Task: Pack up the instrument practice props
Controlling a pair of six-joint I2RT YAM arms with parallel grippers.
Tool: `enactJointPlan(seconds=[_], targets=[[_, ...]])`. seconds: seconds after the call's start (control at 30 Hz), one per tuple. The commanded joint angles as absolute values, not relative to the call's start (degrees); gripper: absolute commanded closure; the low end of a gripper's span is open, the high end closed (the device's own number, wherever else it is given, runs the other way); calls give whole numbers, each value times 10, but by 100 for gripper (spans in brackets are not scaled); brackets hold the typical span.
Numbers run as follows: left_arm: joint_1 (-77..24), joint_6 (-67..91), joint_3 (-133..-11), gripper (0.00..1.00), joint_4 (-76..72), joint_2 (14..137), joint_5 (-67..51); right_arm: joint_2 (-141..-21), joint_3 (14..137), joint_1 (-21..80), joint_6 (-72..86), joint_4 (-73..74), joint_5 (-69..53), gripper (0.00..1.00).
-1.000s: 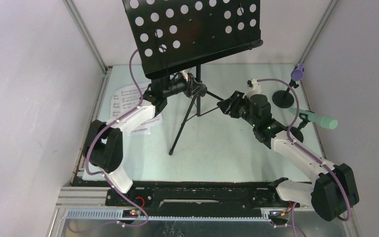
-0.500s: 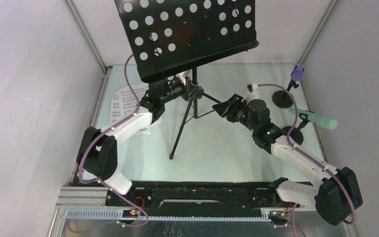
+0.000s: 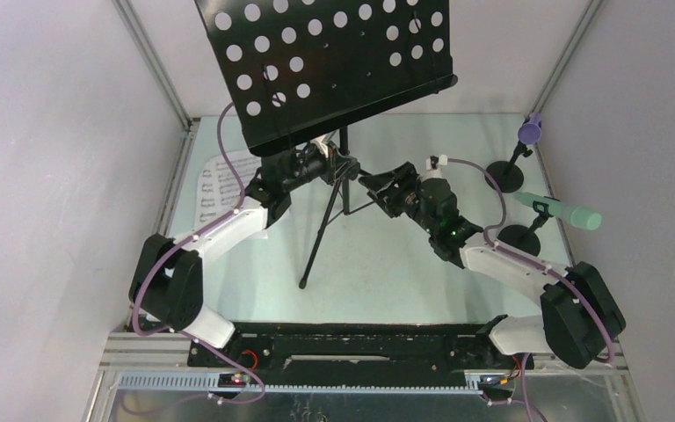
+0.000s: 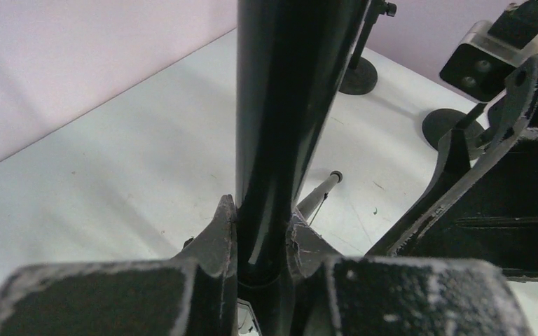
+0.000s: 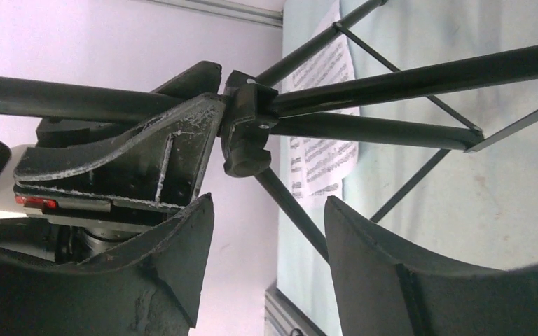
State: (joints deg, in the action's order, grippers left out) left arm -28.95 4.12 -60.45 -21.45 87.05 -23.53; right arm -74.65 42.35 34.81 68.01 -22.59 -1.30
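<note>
The black music rack's perforated plate (image 3: 325, 66) stands tilted on its tripod pole (image 3: 344, 149). My left gripper (image 3: 338, 165) is shut on that pole (image 4: 287, 105) just above the leg hub, both fingers pressed on it (image 4: 263, 227). My right gripper (image 3: 373, 185) is open right of the hub (image 5: 249, 133), nothing between its fingers (image 5: 267, 203); a tripod leg runs past beyond the gap. White sheet-music pages (image 3: 220, 180) lie at the left. A purple microphone (image 3: 528, 132) and a mint-green microphone (image 3: 562, 211) sit on round-based black holders (image 3: 503, 176) (image 3: 518, 237).
Grey walls close in the left, right and back of the table. The tripod's front leg ends at mid-table (image 3: 303, 283). The arms' black base rail (image 3: 352, 343) runs along the near edge.
The left gripper has closed on the pole and the rack's plate has shifted left. The right gripper has moved left toward the tripod hub and opened wider.
</note>
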Motion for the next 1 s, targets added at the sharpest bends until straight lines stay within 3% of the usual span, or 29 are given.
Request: enactJointPlan(seconds=[0.0,0.37,0.83,0.97], targets=[[-283,60,-612,100,-127,881,-297,-766,425,362,769,-305,33,32],[-281,26,-612,100,-119,889,-309,-863,424,375,879,-411,31,37],[-281,16,-608,100,-113,892,-315,-885,425,382,876,-447,65,47],[-281,15,-607,100,-113,893,-314,-898,425,380,877,-467,63,71]])
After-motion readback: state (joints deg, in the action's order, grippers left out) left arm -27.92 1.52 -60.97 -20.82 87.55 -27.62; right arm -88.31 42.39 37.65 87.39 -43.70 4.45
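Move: The stand's clamp knob is some 4 cm ahead of the right hand, 4 cm to its left and about level. The clamp hub carrying the knob is about 2 cm farther out than the knob; the shaft section gripped by the left fingers is roughly 6 cm ahead of the right hand, 4 cm left and 4 cm above. From the left hand, the knob lies about 2 cm back, not plainly left or right, and 4 cm below. Leftward and forward, roughly 3 cm each way, the right hand eases in to the clamp knob, rolling some 20 degrees so its left side rises; it dips about a centimetre midway and comes back up. Its well-spread fingers then narrow from both sides, tips coming onto the knob. The left hand stays put, still gripping the shaft just above the hub. ##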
